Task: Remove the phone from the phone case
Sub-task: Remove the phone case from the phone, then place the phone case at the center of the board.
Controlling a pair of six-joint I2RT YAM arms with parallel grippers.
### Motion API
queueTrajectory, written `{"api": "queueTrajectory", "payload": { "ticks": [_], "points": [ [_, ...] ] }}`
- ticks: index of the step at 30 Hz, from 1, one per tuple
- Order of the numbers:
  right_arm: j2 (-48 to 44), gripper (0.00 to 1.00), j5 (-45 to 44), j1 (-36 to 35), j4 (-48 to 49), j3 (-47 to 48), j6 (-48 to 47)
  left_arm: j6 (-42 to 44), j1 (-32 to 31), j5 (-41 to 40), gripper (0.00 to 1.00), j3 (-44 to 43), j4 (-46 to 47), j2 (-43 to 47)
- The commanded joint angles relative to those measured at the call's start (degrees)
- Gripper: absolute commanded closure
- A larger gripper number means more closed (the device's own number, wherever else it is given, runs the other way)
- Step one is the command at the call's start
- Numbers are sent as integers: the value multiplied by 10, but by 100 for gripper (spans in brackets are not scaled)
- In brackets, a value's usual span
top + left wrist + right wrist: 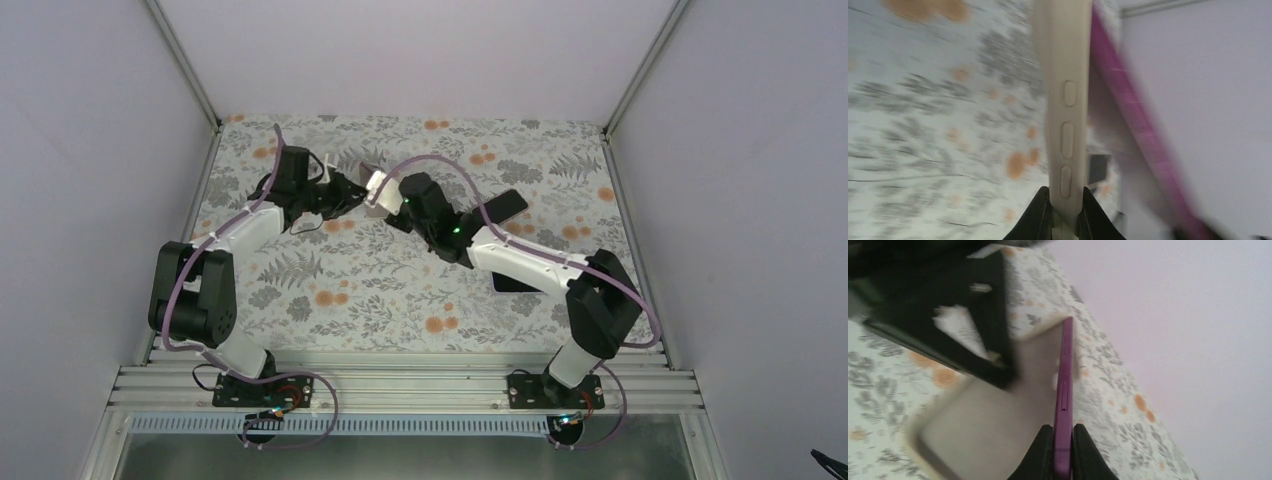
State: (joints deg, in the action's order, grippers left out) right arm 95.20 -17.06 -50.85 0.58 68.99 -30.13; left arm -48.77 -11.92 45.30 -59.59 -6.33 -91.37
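The beige phone case [1065, 75] stands on edge with its side buttons facing the left wrist camera, and my left gripper [1066, 210] is shut on its lower edge. The purple phone [1064, 385] leans away from the case, one end parted from it, and my right gripper [1064, 445] is shut on the phone's thin edge. In the left wrist view the phone [1135, 125] shows as a blurred purple strip to the right of the case. Both grippers meet at the back middle of the table, left gripper [347, 195] and right gripper [393, 200], with the case [375, 190] between them.
A dark flat slab [505, 208] lies on the flowered cloth [380, 290] just right of the right wrist. Another dark object [513, 281] sits partly under the right forearm. White walls close in the table on three sides.
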Motion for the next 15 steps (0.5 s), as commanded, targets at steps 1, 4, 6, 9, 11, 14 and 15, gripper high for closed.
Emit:
{"api": "queueTrajectory", "payload": {
  "ticks": [1,4,6,9,11,14,15],
  "points": [
    [-61,96,-35,45,14,44,16,85,42,-117,98,15,-15,3],
    [-63,96,-28,53,9,52,20,91,42,-121,98,17,-17,7],
    [-65,96,-23,59,6,56,24,96,42,-127,98,20,-17,9],
    [-70,96,-12,65,-3,56,34,104,42,-134,98,20,-17,13],
    [-75,96,-2,69,-11,55,44,111,44,-137,98,19,-18,14],
    [-81,96,11,73,-21,50,54,120,50,-138,98,17,-17,13],
    [-83,96,13,73,-21,49,55,121,51,-137,98,16,-18,12]
  ]
}}
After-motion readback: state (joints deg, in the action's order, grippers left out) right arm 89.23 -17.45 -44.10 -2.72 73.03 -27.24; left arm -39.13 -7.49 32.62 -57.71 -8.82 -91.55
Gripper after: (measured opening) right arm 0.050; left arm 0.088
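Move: The right hand holds the purple phone by one end, its middle roughly 4 cm ahead and 2 cm left. From the same hand the case's middle is about 4 cm ahead, 2 cm left and 5 cm lower. From the left hand, which pinches the case's button-side rim, that phone is some 1 cm ahead, 3 cm right and 3 cm higher, and the case's middle about 2 cm ahead and 3 cm right. A spare phone lies roughly level with the right hand, 27 cm to its right and 20 cm down. Up, to the right and slightly forward, the right hand quickly draws the held phone about 9 cm away from the case, swinging some 10 degrees clockwise and easing to a stop. The left hand pulls the case the other way, about 6 cm left with some sinking and a little forward, its left side rolling up roughly 15 degrees. Both grips stay shut. ##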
